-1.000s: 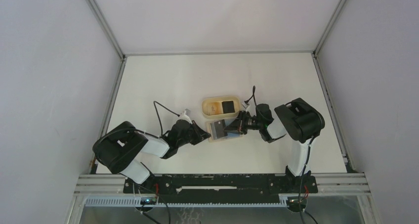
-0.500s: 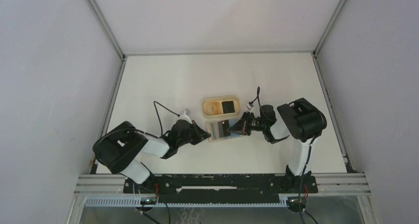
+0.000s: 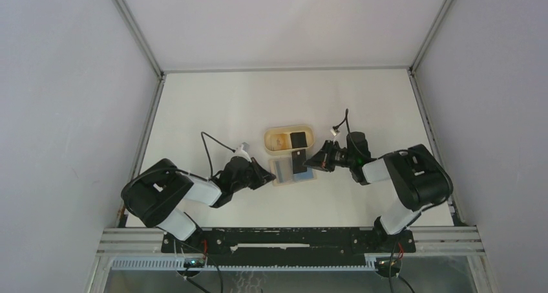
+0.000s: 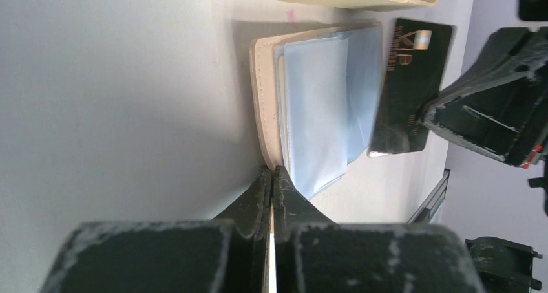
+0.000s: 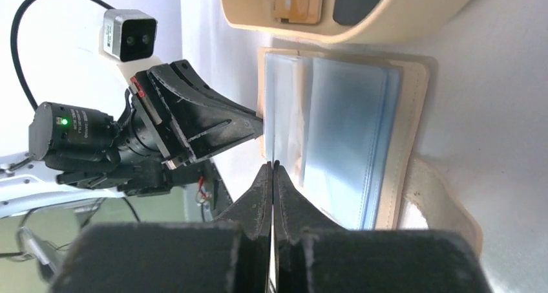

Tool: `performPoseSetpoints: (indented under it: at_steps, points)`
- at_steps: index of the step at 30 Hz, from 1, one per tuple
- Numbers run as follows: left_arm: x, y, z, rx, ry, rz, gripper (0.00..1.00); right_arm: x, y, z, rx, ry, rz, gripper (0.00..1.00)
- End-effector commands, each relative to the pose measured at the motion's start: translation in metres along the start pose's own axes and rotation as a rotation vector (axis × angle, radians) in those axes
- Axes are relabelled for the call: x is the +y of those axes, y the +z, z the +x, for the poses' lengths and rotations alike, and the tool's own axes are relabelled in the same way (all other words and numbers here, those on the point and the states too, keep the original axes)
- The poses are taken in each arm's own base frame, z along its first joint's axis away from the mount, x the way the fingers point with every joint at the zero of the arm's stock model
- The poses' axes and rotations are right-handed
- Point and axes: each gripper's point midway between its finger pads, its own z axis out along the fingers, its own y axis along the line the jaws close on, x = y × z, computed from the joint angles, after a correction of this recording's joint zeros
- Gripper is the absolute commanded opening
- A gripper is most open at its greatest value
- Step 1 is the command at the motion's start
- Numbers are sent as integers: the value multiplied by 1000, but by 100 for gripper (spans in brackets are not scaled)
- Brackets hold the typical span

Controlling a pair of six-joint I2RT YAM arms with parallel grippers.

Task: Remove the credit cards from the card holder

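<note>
The beige card holder (image 3: 282,172) lies open on the table, its blue plastic sleeves (image 4: 316,105) facing up. My left gripper (image 4: 271,170) is shut on the holder's near-left edge and pins it down. My right gripper (image 3: 311,162) is shut on a black credit card (image 4: 407,86) that is out of the sleeves and hangs just over the holder's right side. In the right wrist view this card is edge-on between the shut fingers (image 5: 273,163). A second black card (image 3: 298,139) and a tan-brown card (image 5: 297,0) lie in the oval tray.
The oval tan tray (image 3: 268,138) stands directly behind the card holder, touching or almost touching it. The holder's closing tab (image 5: 439,196) sticks out on its right side. Grey walls and metal rails (image 3: 152,112) border the white table.
My right gripper has shut on the black card and drawn it rightward out of the holder's sleeve, the right arm swinging outward. The left gripper has stayed put on the holder.
</note>
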Motion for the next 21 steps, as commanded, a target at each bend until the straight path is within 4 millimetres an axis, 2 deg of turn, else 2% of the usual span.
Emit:
performPoseSetpoints:
  at_steps: [1, 6, 16, 21]
  points:
    - [70, -16, 34, 120, 63, -249, 0, -11, -15, -15, -81, -88, 130, 0]
    - [68, -17, 32, 99, 63, -215, 0, -5, -30, -29, -137, -149, 222, 0]
    - [64, -20, 31, 83, 78, -174, 0, 32, -56, -59, -287, -259, 258, 0]
    - [63, -21, 30, 71, 70, -153, 0, 46, -56, -79, -315, -297, 267, 0]
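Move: The right hand already holds the black card, just out of the card holder. The beige tray lies about 10 cm ahead of it, 6 cm to its left and 3 cm below; the black card lying in the tray is some 10 cm ahead and 3 cm left. The card holder's middle is level with the hand, 5 cm to its left and 3 cm lower. From the left hand, which pinches the holder's edge, the tray is roughly 13 cm ahead and 5 cm right, the holder's middle 2 cm ahead and 7 cm right. Still pinching the black card in shut fingers, the right hand carries it up and away from the card holder: first mostly to the right, then climbing faster, about 6 cm up, 5 cm right and a little forward in all. Its wrist turns some 20 degrees, bringing the fingers more forward and more downward. The left fingers keep their pinch on the holder's left edge and ease about 1 cm back and left. ##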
